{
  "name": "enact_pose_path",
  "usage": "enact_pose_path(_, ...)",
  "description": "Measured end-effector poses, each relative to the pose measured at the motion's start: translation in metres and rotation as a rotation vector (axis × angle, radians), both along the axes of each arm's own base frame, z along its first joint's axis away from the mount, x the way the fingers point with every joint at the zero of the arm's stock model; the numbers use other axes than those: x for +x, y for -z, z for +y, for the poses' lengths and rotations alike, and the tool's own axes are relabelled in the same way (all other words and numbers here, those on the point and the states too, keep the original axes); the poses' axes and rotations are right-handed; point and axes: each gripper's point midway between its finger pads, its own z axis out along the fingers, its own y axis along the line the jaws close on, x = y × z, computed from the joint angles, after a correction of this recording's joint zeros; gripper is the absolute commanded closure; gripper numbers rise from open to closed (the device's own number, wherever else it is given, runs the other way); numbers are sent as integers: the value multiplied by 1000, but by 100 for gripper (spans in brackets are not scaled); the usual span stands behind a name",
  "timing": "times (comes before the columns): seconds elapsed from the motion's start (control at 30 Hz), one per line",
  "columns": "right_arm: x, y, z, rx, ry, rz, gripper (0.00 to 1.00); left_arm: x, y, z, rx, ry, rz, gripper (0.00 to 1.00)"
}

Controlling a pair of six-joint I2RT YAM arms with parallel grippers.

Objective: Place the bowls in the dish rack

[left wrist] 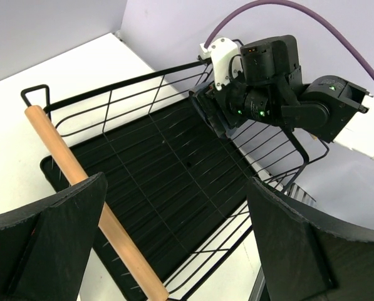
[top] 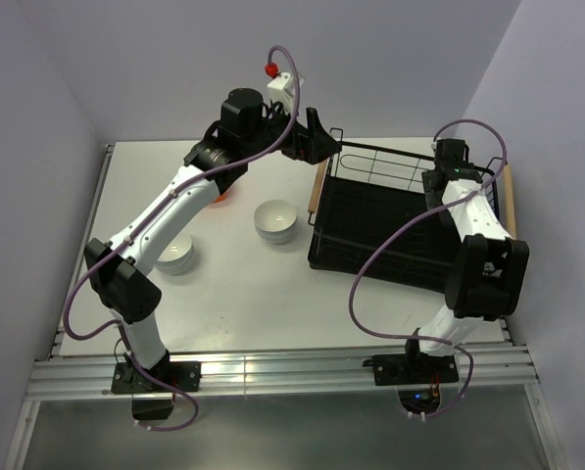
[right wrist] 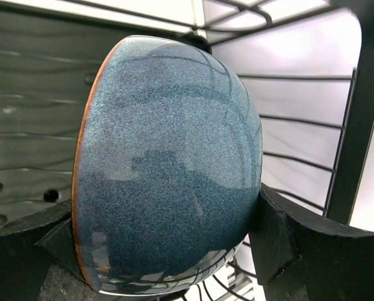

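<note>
The dark blue bowl is held on its side between the fingers of my right gripper, which is shut on it over the far right part of the black wire dish rack. Rack wires show close behind and under the bowl. My left gripper hangs open and empty above the rack's far left corner, over the wooden handle. Stacked white bowls sit left of the rack, and more white bowls lie further left. An orange bowl peeks out from under the left arm.
The rack fills the table's right side, with a second wooden handle at its right end near the table edge. My left arm stretches diagonally across the table's far left. Walls close in behind and to the right.
</note>
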Motion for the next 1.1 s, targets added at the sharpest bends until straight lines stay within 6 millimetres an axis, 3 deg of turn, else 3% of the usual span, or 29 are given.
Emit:
enact_pose_path(0.37, 11, 4, 0, -136, -8, 14, 100, -4, -5, 7, 10, -17, -15, 1)
enact_pose_path(0.53, 14, 5, 1, -147, -5, 21, 81, -6, -9, 9, 6, -17, -23, 1)
enact_pose_path(0.77, 17, 4, 6, -109, -14, 35, 28, -7, -8, 10, 9, -17, -23, 1)
enact_pose_path(0.87, 17, 4, 8, -92, -19, 37, 13, -6, -5, 10, 14, -17, -21, 1)
enact_pose_path(0.97, 16, 7, 12, -69, -27, 42, 1, -6, -5, 10, 17, -19, -23, 1)
enact_pose_path(1.1, 12, 12, 16, -44, -45, 74, 0, -6, -4, 10, 20, -18, -29, 0)
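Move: The right hand still holds the blue bowl on edge, its middle about 2 cm ahead, 1 cm right and 3 cm below. It is meant for the dish rack's floor at the right end, some 2 cm ahead and 7 cm below. The rack's far rail is about 10 cm ahead, its right handle some 11 cm right, both about hand height. From the idle left hand, the blue bowl lies roughly 37 cm right, 3 cm ahead and 26 cm below. Still pinching the blue bowl between rim and foot, the right hand eases it about 1.5 cm forward, towards the rack's far rail, sinking slightly as the wrist rolls some 8 degrees, left side down, and partly back. The fingers then spread fully to let go of the bowl while the hand shifts about 1.5 cm left, draws back slightly and sinks a little more. ##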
